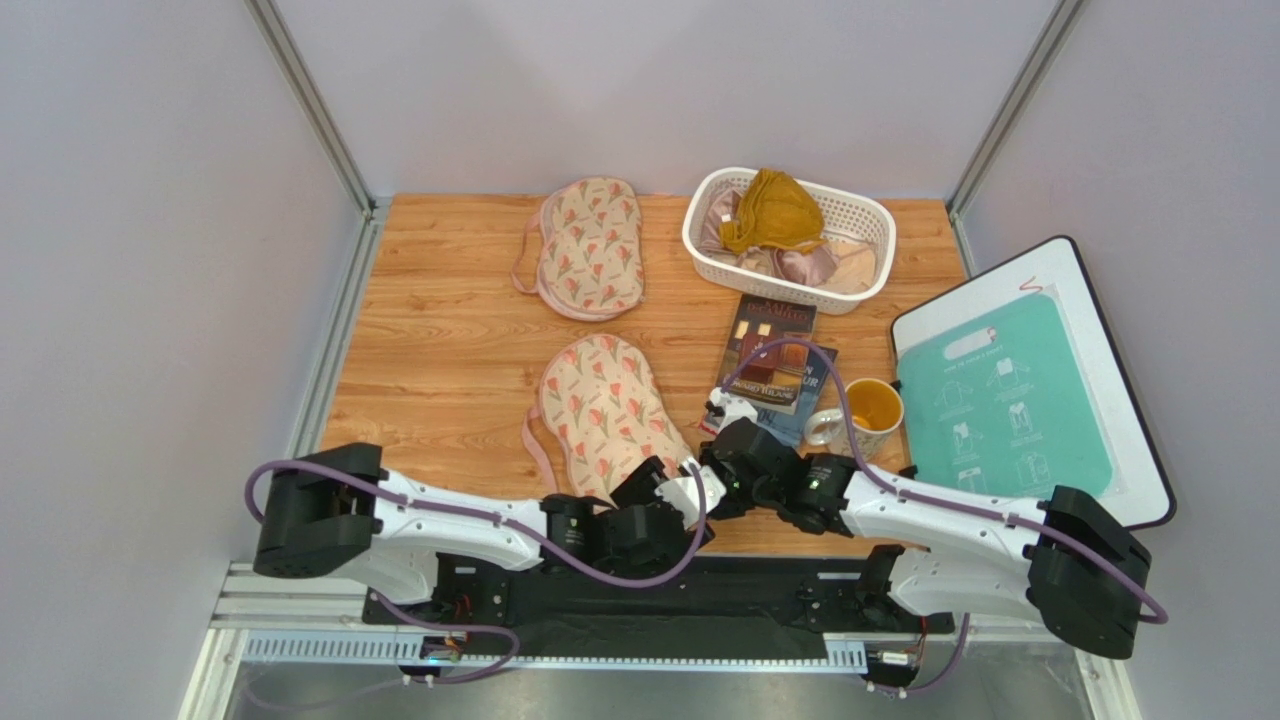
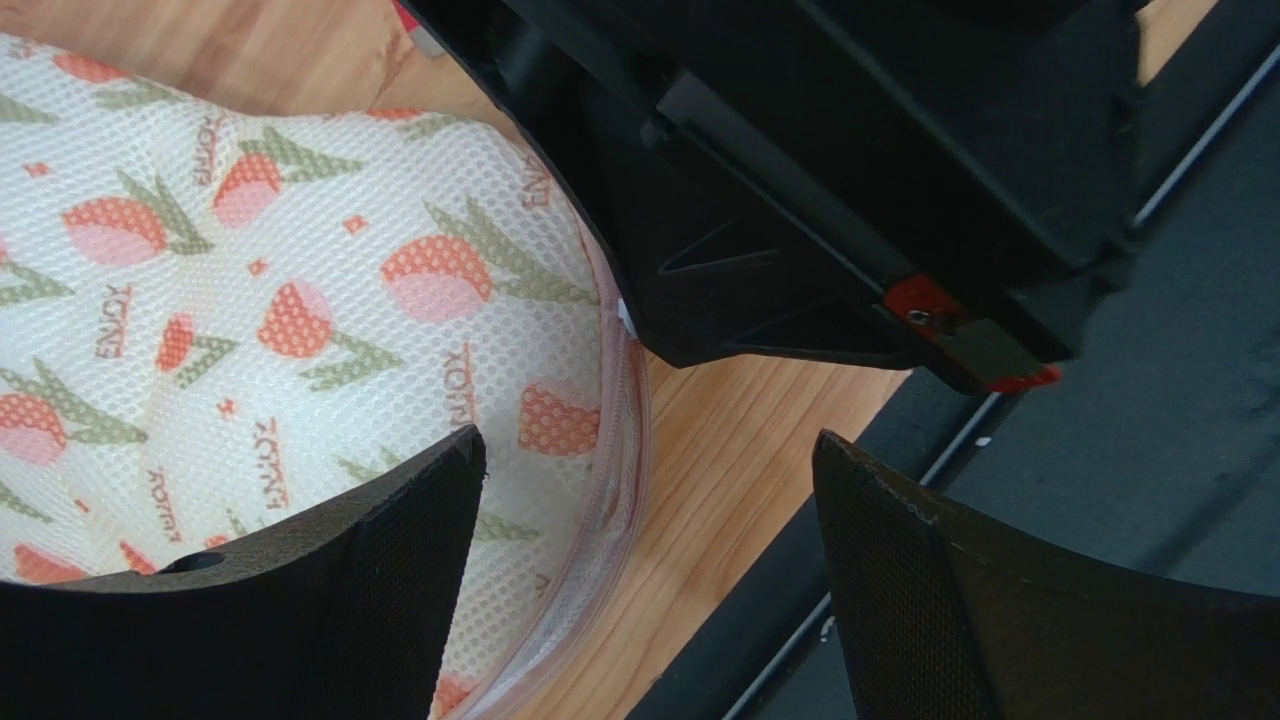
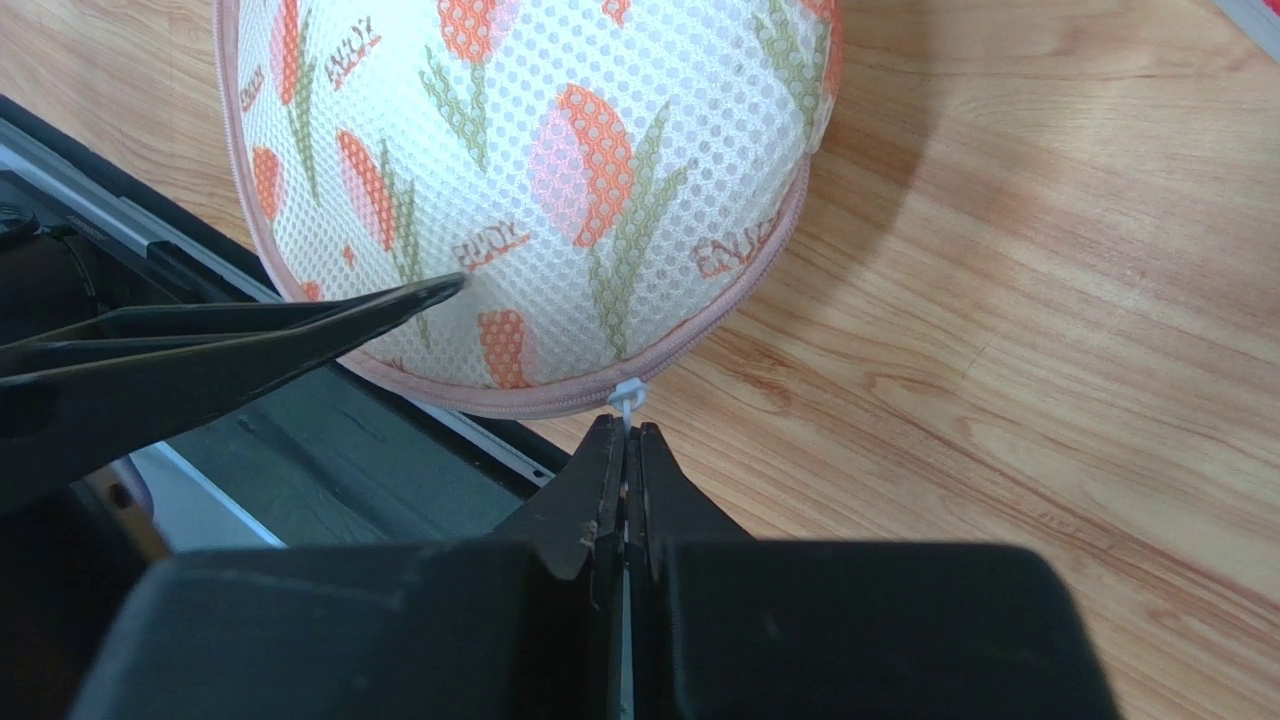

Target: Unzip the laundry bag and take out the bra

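Observation:
The laundry bag (image 1: 606, 408), beige mesh with red-pink flowers and pink zip trim, lies at the near middle of the table. My left gripper (image 1: 669, 485) is open at the bag's near end. In the left wrist view its fingertips (image 2: 646, 450) straddle the bag's (image 2: 271, 300) zipped rim and bare wood, touching nothing. My right gripper (image 3: 624, 428) is shut on the small white zip pull (image 3: 628, 398) at the bag's (image 3: 556, 150) edge. One left finger (image 3: 271, 338) shows in front of the bag. The bra is hidden.
A second floral bag (image 1: 589, 248) lies at the back. A white basket (image 1: 706, 240) at the back right holds mustard-yellow and pinkish satin garments. A book (image 1: 769, 353), a mug (image 1: 869, 413) and a white-and-green board (image 1: 1014, 383) lie to the right.

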You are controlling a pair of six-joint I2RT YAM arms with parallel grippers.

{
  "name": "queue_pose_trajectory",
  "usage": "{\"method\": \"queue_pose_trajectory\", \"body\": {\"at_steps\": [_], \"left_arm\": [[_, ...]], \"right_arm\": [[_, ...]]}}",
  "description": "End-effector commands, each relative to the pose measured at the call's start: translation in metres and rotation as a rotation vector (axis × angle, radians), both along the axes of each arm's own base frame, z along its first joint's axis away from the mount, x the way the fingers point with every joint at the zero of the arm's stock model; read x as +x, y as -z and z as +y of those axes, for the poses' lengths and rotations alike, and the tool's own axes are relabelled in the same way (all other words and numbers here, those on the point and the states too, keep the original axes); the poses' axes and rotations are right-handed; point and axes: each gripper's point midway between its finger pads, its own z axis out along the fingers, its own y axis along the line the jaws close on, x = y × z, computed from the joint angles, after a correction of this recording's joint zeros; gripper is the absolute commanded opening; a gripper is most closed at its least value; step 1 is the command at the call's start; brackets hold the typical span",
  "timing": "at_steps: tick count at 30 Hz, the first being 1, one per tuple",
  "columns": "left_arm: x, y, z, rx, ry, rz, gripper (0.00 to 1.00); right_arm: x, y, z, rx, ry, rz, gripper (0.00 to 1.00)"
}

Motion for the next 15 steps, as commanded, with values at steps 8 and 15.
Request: {"method": "queue_pose_trajectory", "body": {"at_steps": [8, 15], "left_arm": [[0.020, 0.018, 0.004, 0.029, -0.133, -0.067, 0.82], [0.029, 0.025, 0.020, 0.076, -0.219, -0.099, 0.40]], "right_arm": [[0.004, -0.020, 0.013, 0.063, -0.020, -0.034, 0.00], [0.005, -0.020, 0.014, 0.067, -0.017, -0.034, 0.00]]}}
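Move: The zipped edge of the laundry bag, just beside the pull, lies about 2 cm ahead of the open left hand, 1 cm to its left and 3 cm below. From that hand, the zip pull is some 3 cm ahead and 3 cm right, the bag's middle about 10 cm ahead and 8 cm left, the books roughly 15 cm ahead and 14 cm right. The right hand has the pull in its fingertips; the edge aimed at is some 4 cm left and 1 cm back of it. Down and forward, drifting a little left, the left hand sinks about 3 cm and advances 2 cm onto the bag's zipped edge beside the pull, turning slightly counter-clockwise. Its wide-open fingers straddle the edge and narrow to roughly half open, not yet pinching. The right hand stays put, its shut fingertips still gripping the zip pull. ##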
